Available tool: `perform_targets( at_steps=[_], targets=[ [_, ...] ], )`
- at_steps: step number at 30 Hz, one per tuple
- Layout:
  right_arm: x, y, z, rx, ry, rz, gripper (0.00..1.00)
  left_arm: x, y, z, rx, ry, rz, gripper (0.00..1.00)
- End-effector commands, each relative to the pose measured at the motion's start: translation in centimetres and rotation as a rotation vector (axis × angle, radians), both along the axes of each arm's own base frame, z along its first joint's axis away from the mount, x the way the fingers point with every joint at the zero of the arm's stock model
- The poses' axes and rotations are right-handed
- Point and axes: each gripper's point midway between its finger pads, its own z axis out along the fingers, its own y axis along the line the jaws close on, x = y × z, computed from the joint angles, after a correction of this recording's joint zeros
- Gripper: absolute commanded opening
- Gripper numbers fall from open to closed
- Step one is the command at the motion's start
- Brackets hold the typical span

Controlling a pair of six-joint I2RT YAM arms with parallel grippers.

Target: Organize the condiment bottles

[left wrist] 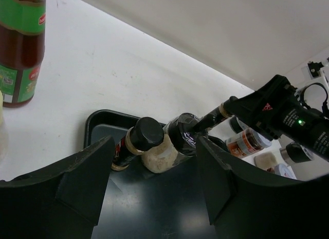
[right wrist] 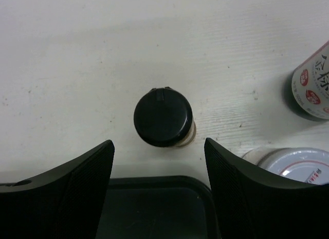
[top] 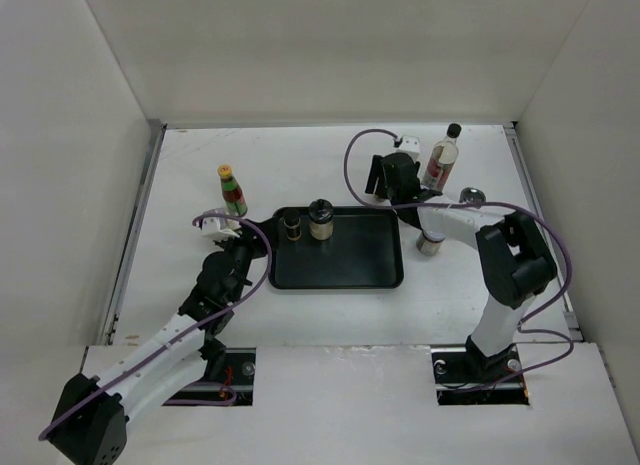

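A black tray holds two black-lidded jars, one dark and one with pale powder. My left gripper is open and empty at the tray's left edge, facing them; its wrist view shows the dark jar and the powder jar beyond the fingers. The yellow-capped sauce bottle stands left of the tray. My right gripper is open above a black-lidded jar just off the tray's far right corner. The tall clear black-capped bottle stands right of it.
A white-lidded jar and another small jar stand right of the tray, partly under my right forearm. The white-lidded jar and the tall bottle's base lie close to the right finger. White walls enclose the table.
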Motion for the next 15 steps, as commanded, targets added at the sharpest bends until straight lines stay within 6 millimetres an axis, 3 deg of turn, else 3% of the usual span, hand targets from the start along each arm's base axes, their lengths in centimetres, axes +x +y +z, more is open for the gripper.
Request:
perform_targets(
  at_steps=[1, 9, 15],
  targets=[
    [2.2, 0.2, 2.0, 0.003, -0.052, -0.010, 0.75, 0.1, -0.5, 0.6, -0.045, -0.016, -0.029, 0.63],
    [3.5, 0.1, 2.7, -0.024, -0.106, -0.026, 0.61, 0.3, -1.2, 0.5, -0.045, -0.011, -0.059, 0.63],
    [3.6, -0.3, 4.1, -0.056, -0.139, -0.033, 0.37, 0.4, -1.2, 0.2, -0.040, -0.006, -0.061, 0.63]
  ],
)
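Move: The small black-capped bottle stands upright just in front of the right hand's open fingers, about 3 cm ahead, level sideways, its middle some 3 cm lower. From that hand, the tall clear bottle is roughly 4 cm farther out and 11 cm right, the nearer white-lidded jar about 3 cm back and 7 cm right, and the black tray's middle 11 cm back and 9 cm left. From the left hand the small bottle lies about 18 cm ahead, 22 cm right and 12 cm lower. The right hand eases forward about 2 cm at almost the same height, bringing the black cap of the small bottle between its slanting fingertips, and as the reach slows the fingers close from about three quarters open to half open until they pinch the cap from both sides. Meanwhile the empty left hand, beside the tray, sinks about 1.5 cm and drifts slightly right, its fingers staying open. ##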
